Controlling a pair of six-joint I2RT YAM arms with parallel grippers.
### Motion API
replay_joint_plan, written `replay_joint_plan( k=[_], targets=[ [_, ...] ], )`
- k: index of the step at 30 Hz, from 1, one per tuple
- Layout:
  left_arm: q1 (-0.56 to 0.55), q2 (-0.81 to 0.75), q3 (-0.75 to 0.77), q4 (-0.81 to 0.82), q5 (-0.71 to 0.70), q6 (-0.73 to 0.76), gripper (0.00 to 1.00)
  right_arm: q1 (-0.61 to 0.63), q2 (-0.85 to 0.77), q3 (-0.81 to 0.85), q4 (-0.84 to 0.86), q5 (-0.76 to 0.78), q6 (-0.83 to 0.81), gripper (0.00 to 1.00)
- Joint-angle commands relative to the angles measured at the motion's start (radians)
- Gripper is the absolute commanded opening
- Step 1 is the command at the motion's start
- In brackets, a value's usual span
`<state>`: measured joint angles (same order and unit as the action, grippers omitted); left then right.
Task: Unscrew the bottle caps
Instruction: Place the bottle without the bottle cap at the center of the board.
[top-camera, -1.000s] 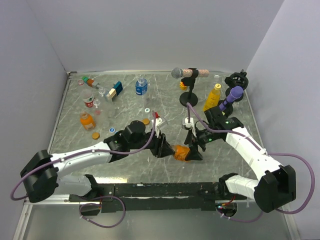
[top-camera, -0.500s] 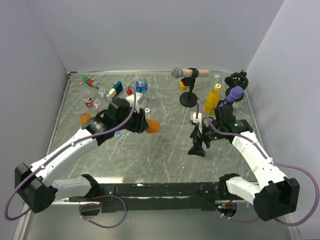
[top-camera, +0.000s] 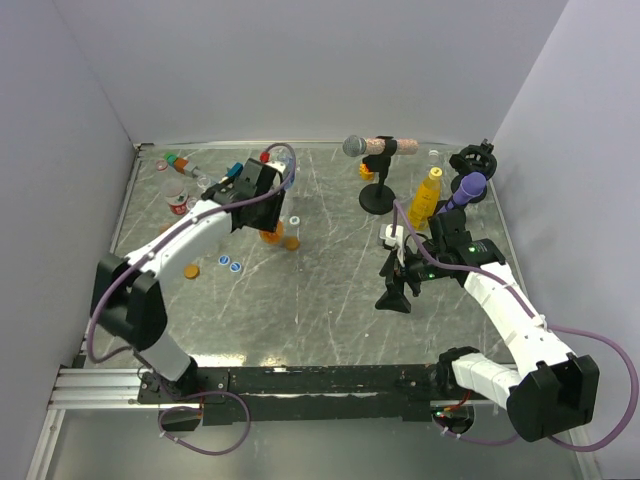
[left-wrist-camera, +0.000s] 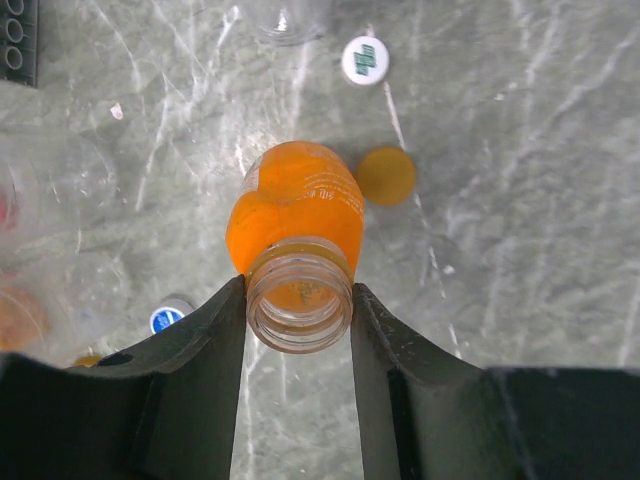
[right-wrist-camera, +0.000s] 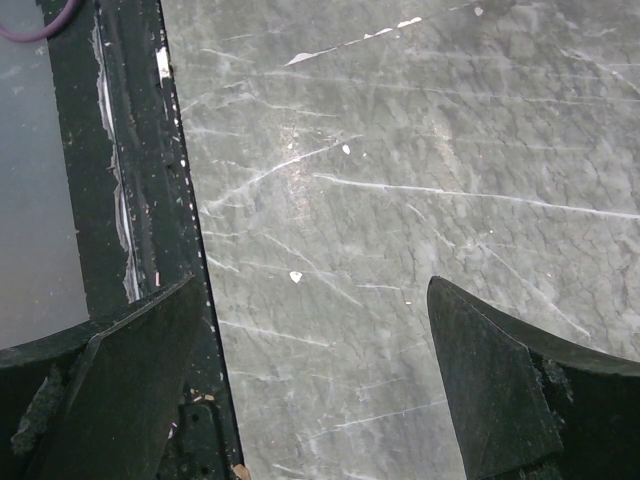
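Observation:
My left gripper (top-camera: 268, 226) is at the back left of the table, shut on the neck of a squat orange bottle (top-camera: 271, 237). In the left wrist view the fingers (left-wrist-camera: 215, 330) press both sides of the bottle's open, capless neck (left-wrist-camera: 298, 300), with the orange body (left-wrist-camera: 296, 208) below. An orange cap (left-wrist-camera: 385, 175) lies on the table just beside it, also in the top view (top-camera: 291, 242). My right gripper (top-camera: 393, 297) is open and empty at centre right, low over bare table (right-wrist-camera: 330, 250). A taller yellow bottle (top-camera: 426, 196) stands at the back right.
Loose caps lie around: a white one (left-wrist-camera: 364, 58), blue ones (top-camera: 229, 264), an orange one (top-camera: 190, 270). A red-labelled clear bottle (top-camera: 178, 206), blocks (top-camera: 176, 160) and other clear bottles crowd the back left. A microphone stand (top-camera: 377, 198) and purple microphone (top-camera: 466, 190) stand at the back right. The front rail (right-wrist-camera: 120, 200) is near my right gripper.
My left arm swung from the front centre to the back left, carrying the orange bottle. My right gripper let go of the bottle, drew back to the right, then stayed still.

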<state>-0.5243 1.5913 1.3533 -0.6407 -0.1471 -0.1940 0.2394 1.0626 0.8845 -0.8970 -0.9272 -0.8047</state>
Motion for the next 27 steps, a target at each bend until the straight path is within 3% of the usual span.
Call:
replay_joint_plan(
  k=[1, 14, 27],
  targets=[
    [0.026, 0.077, 0.119, -0.030, -0.011, 0.054, 0.22, -0.003, -0.015, 0.022, 0.026, -0.012, -0.002, 0.99],
    [0.056, 0.239, 0.218, -0.047, 0.024, 0.053, 0.36, -0.003, -0.010, 0.022, 0.023, -0.010, -0.005, 0.99],
    [0.060, 0.230, 0.225, -0.040, 0.018, 0.044, 0.72, -0.003, 0.002, 0.024, 0.021, -0.009, -0.008, 0.99]
  ],
)
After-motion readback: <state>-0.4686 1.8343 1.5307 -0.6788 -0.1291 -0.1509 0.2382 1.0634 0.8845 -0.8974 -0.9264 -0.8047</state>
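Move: The left hand holds the uncapped orange bottle by the neck. Its clear spot on the board lies about 5 cm ahead and 16 cm below. The yellow cap is about 4 cm ahead and 6 cm right, the white cap 10 cm ahead and 5 cm right. The blue-label bottle stands some 15 cm ahead and 3 cm right. From the idle right hand the spot is roughly 24 cm ahead, 28 cm left and 15 cm below. Forward and down, each about 4 cm, the left hand carries the orange bottle to the clear spot left of the yellow cap, going mostly forward at first and then almost straight down, with only a slight wrist tilt. It then stays in place and opens its fingers from about half to two-thirds, letting go of the neck. ##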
